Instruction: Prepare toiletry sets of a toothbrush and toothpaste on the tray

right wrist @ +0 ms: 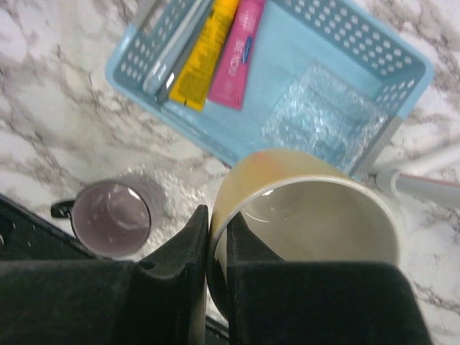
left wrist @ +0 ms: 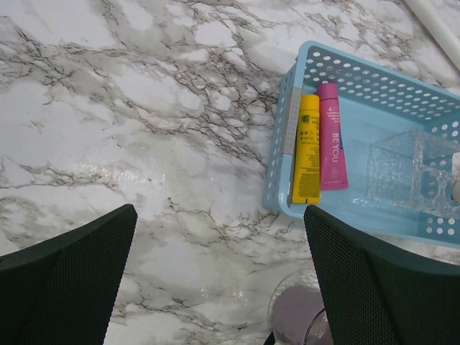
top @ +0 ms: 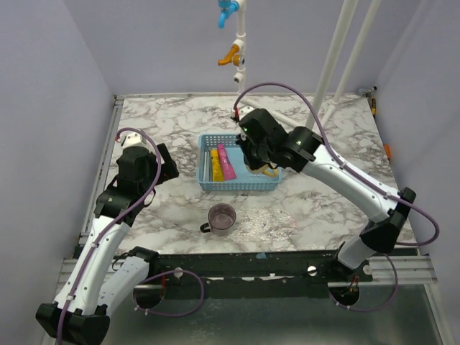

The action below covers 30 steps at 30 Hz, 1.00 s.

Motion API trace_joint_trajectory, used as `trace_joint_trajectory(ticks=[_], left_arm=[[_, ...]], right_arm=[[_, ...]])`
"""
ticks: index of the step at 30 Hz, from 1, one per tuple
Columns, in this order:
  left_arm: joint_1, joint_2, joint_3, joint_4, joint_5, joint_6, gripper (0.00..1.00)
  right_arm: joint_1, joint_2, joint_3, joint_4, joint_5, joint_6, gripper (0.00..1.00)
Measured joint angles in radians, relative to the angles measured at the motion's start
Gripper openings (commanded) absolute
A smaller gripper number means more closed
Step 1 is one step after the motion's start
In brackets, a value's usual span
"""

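Observation:
The yellow toothpaste (right wrist: 201, 57) and the pink toothpaste (right wrist: 236, 54) lie side by side in a light-blue mesh basket (top: 237, 185). A pale grey toothbrush (right wrist: 171, 49) lies along the basket wall beside them. The clear tray (top: 269, 220) shows only as a sheen on the marble, right of a purple mug (top: 221, 218). My right gripper (right wrist: 218, 214) is shut on the wall of a yellow mug (right wrist: 309, 208), held over the basket's right end (top: 269, 171). My left gripper (left wrist: 219, 212) hangs open over bare marble, left of the basket (left wrist: 287, 108), holding nothing.
A clear plastic holder with holes (left wrist: 410, 172) sits in the basket's right half. White poles (top: 338, 57) rise at the back right, and a white pipe (right wrist: 424, 183) lies by the basket. Blue and orange fittings (top: 230, 32) hang at the back.

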Motion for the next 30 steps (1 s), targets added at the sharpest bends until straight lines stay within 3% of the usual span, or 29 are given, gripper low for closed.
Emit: trace_joint_trajectory(ticks=[16,30], left_arm=[[0.007,0.001,0.0,0.0,0.0,0.0,0.99],[0.014,0.006,0.0,0.001,0.0,0.0,0.99]], right_arm=[[0.042,-0.362,-0.564,-0.002,-0.002,0.113,0.01],[0.073,-0.444,-0.794,0.153,0.0,0.141,0.01]])
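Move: The right hand still pinches the cream mug by its wall above the tray's near edge; the bare table spot it is taken to lies about 10 cm back, 12 cm to its right and 24 cm below. The grey mug stands about 12 cm back and 7 cm left of the hand, the tray's middle some 9 cm ahead and 1 cm left. From the left hand that spot is roughly 8 cm back, 36 cm right and 20 cm below. The right hand carries the cream mug down, back and to the right, some 13 cm lower, 10 cm back and 9 cm across, off the tray towards the near table to the right of the grey mug. It starts out mostly back and right, then slows into an almost straight descent as the fingers keep their pinch and tip about 10 degrees more steeply down. ##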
